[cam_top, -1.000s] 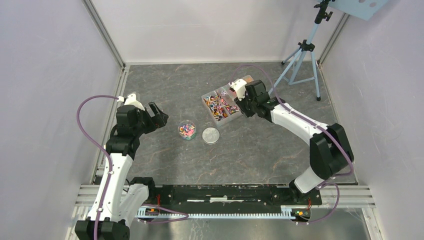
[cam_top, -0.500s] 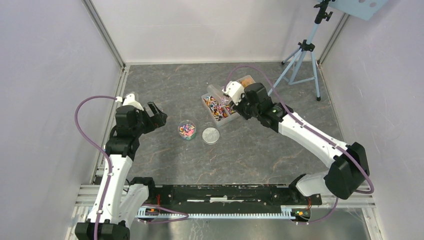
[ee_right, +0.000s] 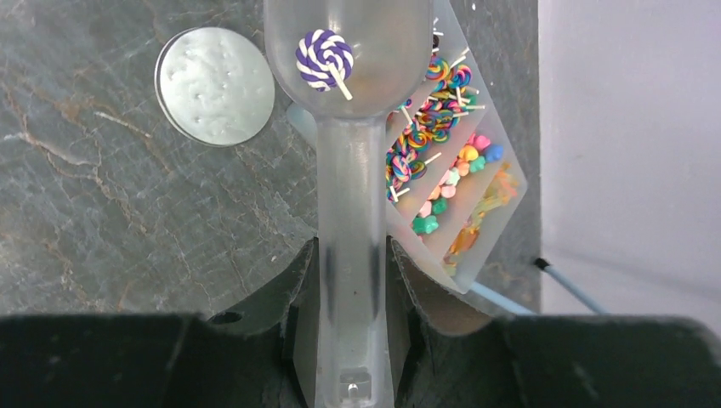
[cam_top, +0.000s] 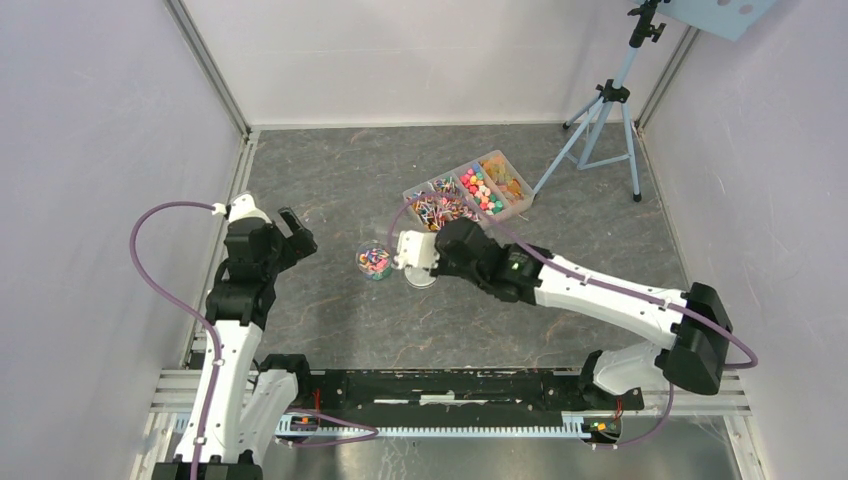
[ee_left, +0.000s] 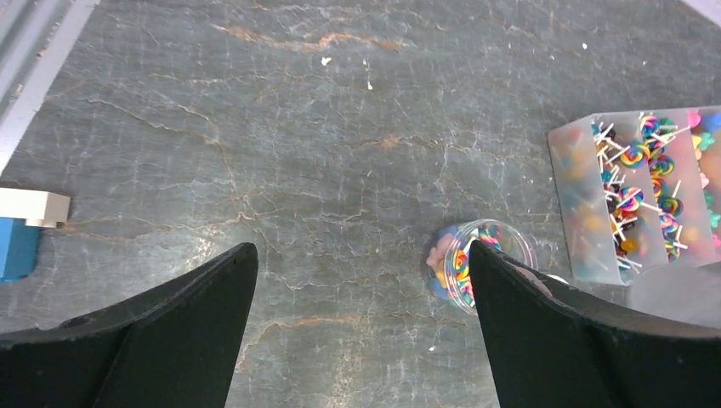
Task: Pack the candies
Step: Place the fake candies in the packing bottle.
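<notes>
The candies fill a clear sectioned tray [cam_top: 465, 195] at the back and partly fill a small clear jar [cam_top: 374, 260]. My right gripper [cam_top: 440, 250] is shut on the handle of a translucent scoop [ee_right: 349, 127]. One purple-and-white swirl lollipop [ee_right: 324, 59] lies in the scoop's bowl. The bowl [cam_top: 408, 248] hangs just right of the jar, beside the round grey lid [cam_top: 421, 272]. My left gripper [cam_top: 290, 235] is open and holds nothing, left of the jar. In the left wrist view the jar [ee_left: 451, 263] peeks past the right finger, and the gripper [ee_left: 361, 251] hangs over bare floor.
The lid [ee_right: 215, 87] lies flat on the dark marbled floor, with the tray [ee_right: 451, 187] behind the scoop. A light-blue tripod [cam_top: 600, 110] stands at the back right. A blue-and-white block [ee_left: 21, 229] sits at the left edge. Pale walls close in three sides.
My right arm has swung from over the tray toward the near left, carrying the scoop to beside the jar and uncovering the tray. My left gripper has drawn back slightly to the left.
</notes>
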You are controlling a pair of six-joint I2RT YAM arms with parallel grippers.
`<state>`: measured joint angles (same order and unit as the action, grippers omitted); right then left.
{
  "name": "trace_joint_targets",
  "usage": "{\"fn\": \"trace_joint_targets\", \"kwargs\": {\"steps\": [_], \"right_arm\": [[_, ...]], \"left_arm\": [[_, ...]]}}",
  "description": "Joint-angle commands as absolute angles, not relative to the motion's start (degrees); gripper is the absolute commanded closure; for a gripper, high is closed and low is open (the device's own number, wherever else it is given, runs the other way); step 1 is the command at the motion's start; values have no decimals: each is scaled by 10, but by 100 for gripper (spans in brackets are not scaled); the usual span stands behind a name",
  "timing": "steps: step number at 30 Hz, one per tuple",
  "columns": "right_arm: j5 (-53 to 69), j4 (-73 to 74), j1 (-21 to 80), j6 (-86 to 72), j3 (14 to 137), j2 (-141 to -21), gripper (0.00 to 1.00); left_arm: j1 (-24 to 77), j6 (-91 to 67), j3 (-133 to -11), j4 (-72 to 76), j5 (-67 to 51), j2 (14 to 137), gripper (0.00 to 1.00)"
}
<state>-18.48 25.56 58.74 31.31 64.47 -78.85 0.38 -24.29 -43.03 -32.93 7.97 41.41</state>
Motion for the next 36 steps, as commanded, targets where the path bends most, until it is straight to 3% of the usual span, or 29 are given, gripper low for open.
{"fn": "trace_joint_targets", "kwargs": {"steps": [1,23,36], "right_arm": [[-287,280,631,379,674,-816,100],[-479,419,727,442,858,-999,100],[-536,437,753,485,889,-1047,100]], "left_arm": [[1,-261,-451,-321,110,402,0],[1,-264,-450,-321,90,409,0],[1,-266,-451,-323,93,403,0]]}}
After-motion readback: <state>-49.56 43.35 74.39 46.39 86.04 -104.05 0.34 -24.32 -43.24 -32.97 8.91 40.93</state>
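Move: My right hand holds the clear scoop, a purple-and-white lollipop in its bowl, with the bowl out to the left. From that hand the packing bottle stands roughly 13 cm to the left, about level in reach and some 14 cm below. The silver lid lies about 4 cm left and 2 cm nearer me; the candy box's middle is about 12 cm ahead and 5 cm right. From my left hand the bottle lies about 14 cm right, level in reach. I tip the scoop down to its bowl end by rolling my right wrist some 45 degrees, left side sinking, and carry it about 5 cm left towards the packing bottle to pour. The hand dips a centimetre or two at first, then comes back up to its old height as it goes left. My fingers keep their grip on the handle. ##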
